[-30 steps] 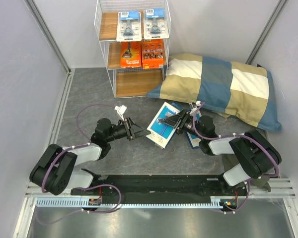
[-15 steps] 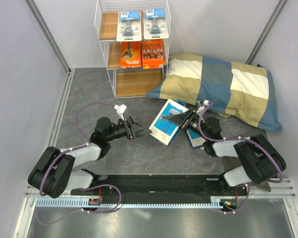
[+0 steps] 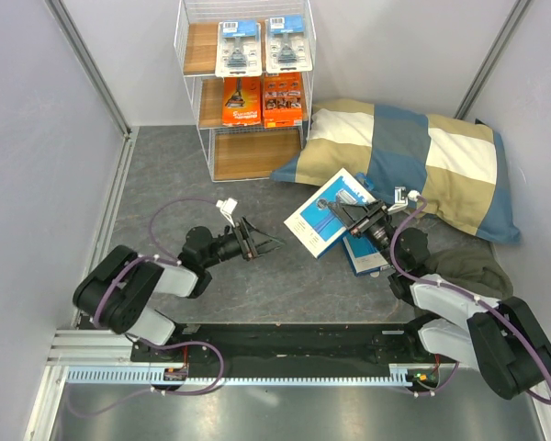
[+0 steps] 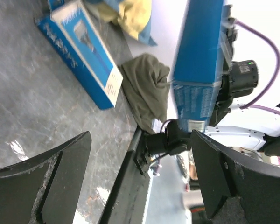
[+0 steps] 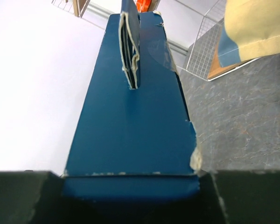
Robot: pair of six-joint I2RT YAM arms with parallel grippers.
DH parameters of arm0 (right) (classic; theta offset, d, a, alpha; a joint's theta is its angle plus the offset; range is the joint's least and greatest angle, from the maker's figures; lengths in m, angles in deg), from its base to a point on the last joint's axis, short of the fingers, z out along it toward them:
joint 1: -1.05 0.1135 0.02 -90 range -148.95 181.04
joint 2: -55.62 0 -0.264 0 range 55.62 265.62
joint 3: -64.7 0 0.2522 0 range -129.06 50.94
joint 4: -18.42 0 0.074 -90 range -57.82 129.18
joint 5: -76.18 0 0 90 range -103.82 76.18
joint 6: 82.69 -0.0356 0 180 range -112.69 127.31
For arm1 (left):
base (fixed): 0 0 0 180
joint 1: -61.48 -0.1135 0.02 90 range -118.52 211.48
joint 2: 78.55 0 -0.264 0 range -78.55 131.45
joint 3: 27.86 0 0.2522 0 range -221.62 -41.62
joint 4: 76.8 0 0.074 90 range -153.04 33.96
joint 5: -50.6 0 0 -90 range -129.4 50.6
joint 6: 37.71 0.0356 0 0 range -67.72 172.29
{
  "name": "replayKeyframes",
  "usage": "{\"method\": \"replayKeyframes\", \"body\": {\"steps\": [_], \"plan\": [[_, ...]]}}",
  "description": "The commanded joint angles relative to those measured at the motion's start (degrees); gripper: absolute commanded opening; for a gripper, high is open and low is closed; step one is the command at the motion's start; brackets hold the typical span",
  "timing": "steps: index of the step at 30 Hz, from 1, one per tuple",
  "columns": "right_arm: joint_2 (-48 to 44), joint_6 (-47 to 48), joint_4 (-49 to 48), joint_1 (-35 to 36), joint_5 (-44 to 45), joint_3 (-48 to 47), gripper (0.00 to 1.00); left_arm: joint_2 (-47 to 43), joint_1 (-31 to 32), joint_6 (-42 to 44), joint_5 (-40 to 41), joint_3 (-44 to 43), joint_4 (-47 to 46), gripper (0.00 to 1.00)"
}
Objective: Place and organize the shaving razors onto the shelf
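My right gripper (image 3: 365, 219) is shut on a blue razor box (image 3: 326, 213) and holds it tilted above the floor; it fills the right wrist view (image 5: 130, 135). A second blue razor box (image 3: 360, 255) lies flat on the floor under that arm, and shows in the left wrist view (image 4: 79, 53). The white wire shelf (image 3: 243, 138) stands at the back, with two clear blister packs (image 3: 239, 46) on the top tier and two orange packs (image 3: 241, 101) on the middle tier. My left gripper (image 3: 268, 246) is open and empty, low over the floor left of the held box.
A blue-and-beige checked pillow (image 3: 413, 161) lies right of the shelf. A dark green cloth (image 3: 473, 266) lies by the right arm. The shelf's bottom tier (image 3: 253, 154) is bare wood. Grey walls close both sides.
My right gripper has lifted the blue box and carried it right and up, off the floor. My left gripper has slid a little to the right.
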Motion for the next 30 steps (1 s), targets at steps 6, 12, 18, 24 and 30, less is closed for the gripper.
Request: {"method": "replayKeyframes", "body": {"steps": [6,12,18,24,30], "plan": [[0.7,-1.0,-4.0,-0.1,3.0,0.4,0.22,9.4,8.2,-3.2,2.3,-7.7,-25.8,0.94],[1.4,-1.5,-4.7,-0.2,2.4,0.5,0.22,10.2,10.2,-1.5,4.1,-10.5,-25.8,0.93],[1.7,-1.9,-5.2,-0.1,1.9,0.9,0.22,13.8,11.6,-3.6,3.2,-15.0,-25.8,0.80],[1.4,-2.0,-5.1,-0.1,2.3,1.6,0.23,16.6,12.6,-5.9,3.0,-17.4,-25.8,0.59],[1.0,-1.7,-3.4,-0.2,2.5,1.6,0.33,18.1,12.6,-7.6,2.4,-17.2,-25.8,0.11]]}}
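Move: The blue razor box, hanging in the right gripper, has its middle about 14 cm to the right of the open left hand, some 5 cm farther ahead and 6 cm higher; its free lower-left end is the nearest part. From the right hand, that middle is about 2 cm left and 1 cm back. The second blue box lies on the table about 27 cm right of the left hand, 5 cm ahead and 13 cm below it. The held razor box's free end is what the left hand goes for: it travels about 9 cm right, dipping roughly 2 cm and then rising to end nearly 3 cm above its start, turning some 10 degrees clockwise. Its wide-open fingers close late on the way and pinch the end across its thickness. The right hand keeps its grip, sinking about 1.5 cm. ##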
